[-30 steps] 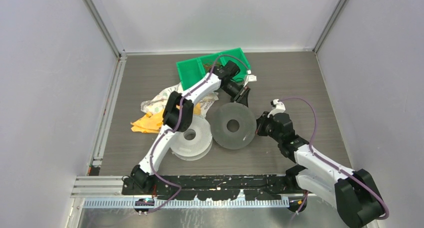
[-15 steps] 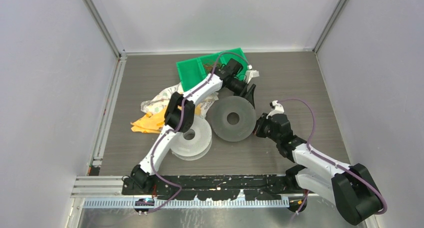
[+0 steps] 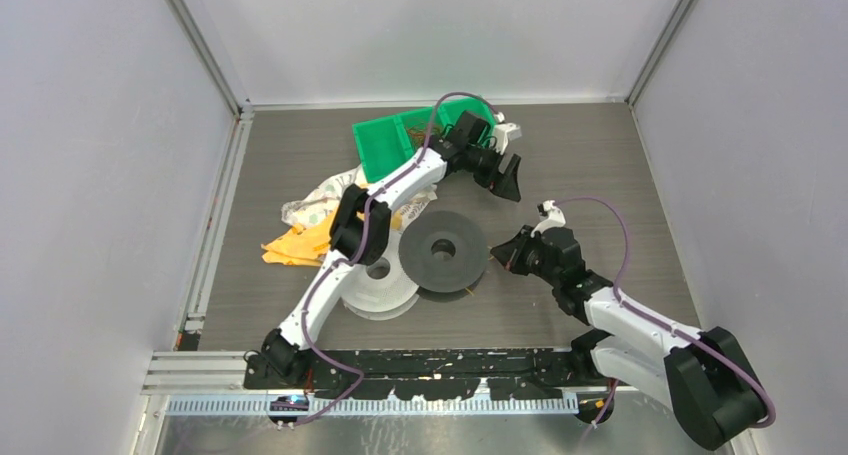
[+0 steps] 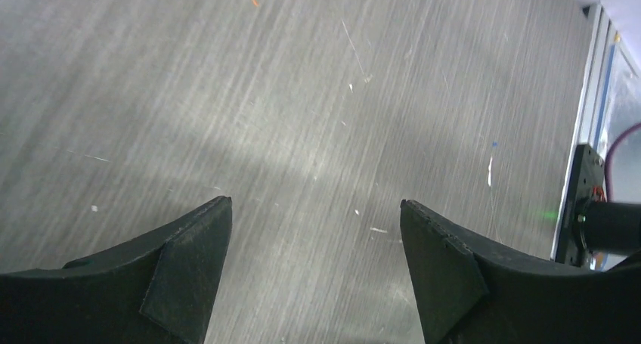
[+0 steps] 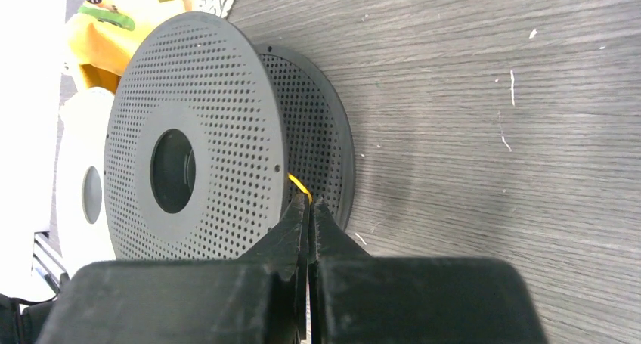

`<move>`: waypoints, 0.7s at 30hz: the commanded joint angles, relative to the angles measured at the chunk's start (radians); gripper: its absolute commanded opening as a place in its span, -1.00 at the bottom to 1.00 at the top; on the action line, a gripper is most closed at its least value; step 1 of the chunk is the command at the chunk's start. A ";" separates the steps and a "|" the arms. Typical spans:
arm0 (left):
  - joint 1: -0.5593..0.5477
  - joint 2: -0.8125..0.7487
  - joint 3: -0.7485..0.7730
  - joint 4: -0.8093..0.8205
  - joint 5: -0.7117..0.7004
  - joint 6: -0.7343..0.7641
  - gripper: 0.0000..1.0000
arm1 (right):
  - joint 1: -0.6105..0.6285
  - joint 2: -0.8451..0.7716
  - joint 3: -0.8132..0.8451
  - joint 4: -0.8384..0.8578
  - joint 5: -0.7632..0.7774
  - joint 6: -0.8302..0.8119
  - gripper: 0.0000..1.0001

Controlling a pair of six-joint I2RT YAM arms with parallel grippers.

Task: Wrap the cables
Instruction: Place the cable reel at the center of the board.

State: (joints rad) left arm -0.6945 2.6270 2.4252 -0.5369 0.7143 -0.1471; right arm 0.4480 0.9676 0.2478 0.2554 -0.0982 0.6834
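Observation:
A dark grey perforated spool (image 3: 443,250) (image 5: 219,94) lies flat on the table, resting partly on a translucent white spool (image 3: 375,287). A thin yellow cable (image 5: 296,184) comes out from between the grey spool's flanges. My right gripper (image 5: 308,202) (image 3: 497,251) is shut on that cable at the spool's right rim. My left gripper (image 3: 505,175) (image 4: 316,208) hangs open above bare table behind the grey spool, nothing between its fingers. Other thin cables show in the green bin.
A green bin (image 3: 385,145) stands at the back, behind the left arm. Yellow-orange cloth (image 3: 293,245) and a patterned bag (image 3: 312,200) lie left of the spools. The white spool (image 5: 82,185) shows beyond the grey one in the right wrist view.
My left gripper opened, let go of the grey spool and drew away toward the back of the table. The spool dropped from tilted to flat and slid left. My right gripper followed slightly left.

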 commanded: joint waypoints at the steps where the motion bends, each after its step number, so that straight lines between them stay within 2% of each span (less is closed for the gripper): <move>1: 0.025 -0.065 0.038 0.143 -0.037 -0.097 0.67 | 0.001 0.043 0.020 0.070 -0.028 0.016 -0.99; 7: 0.033 -0.159 -0.029 0.142 -0.075 -0.126 0.64 | -0.001 0.067 0.027 0.070 -0.036 0.008 -0.99; 10: 0.033 -0.264 -0.131 0.140 -0.169 -0.130 0.61 | -0.003 0.076 0.029 0.069 -0.043 0.005 -0.99; 14: 0.048 -0.355 -0.191 0.037 -0.292 -0.171 0.59 | -0.003 0.118 0.039 0.072 -0.096 -0.012 -0.99; 21: 0.080 -0.578 -0.476 0.031 -0.377 -0.229 0.57 | -0.005 0.235 0.071 0.102 -0.190 -0.064 -0.99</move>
State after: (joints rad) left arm -0.6376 2.1708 2.0659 -0.4965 0.4152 -0.3305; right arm 0.4477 1.1633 0.2684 0.2920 -0.2253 0.6632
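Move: The dark cable reel already stands free, its middle about 11 cm left of the closed right hand, roughly 1 cm ahead and 4 cm below. The white reel lies behind it, some 24 cm left of the right hand and 3 cm back. From the open left hand, the dark reel is about 15 cm left, 16 cm back and 5 cm below; the green box is roughly 19 cm left, 8 cm ahead and 6 cm below. The left hand, already clear of the reel, first slides forward about 3 cm, then swings up some 12 cm and left about 8 cm near the green box's right end, turning some 20 degrees counter-clockwise with fingers staying wide open. Meanwhile the right hand keeps its pinch on the yellow cable and sinks about 4 cm beside the dark reel's right rim, easing slightly left and back while its fingers tip a little further down. ##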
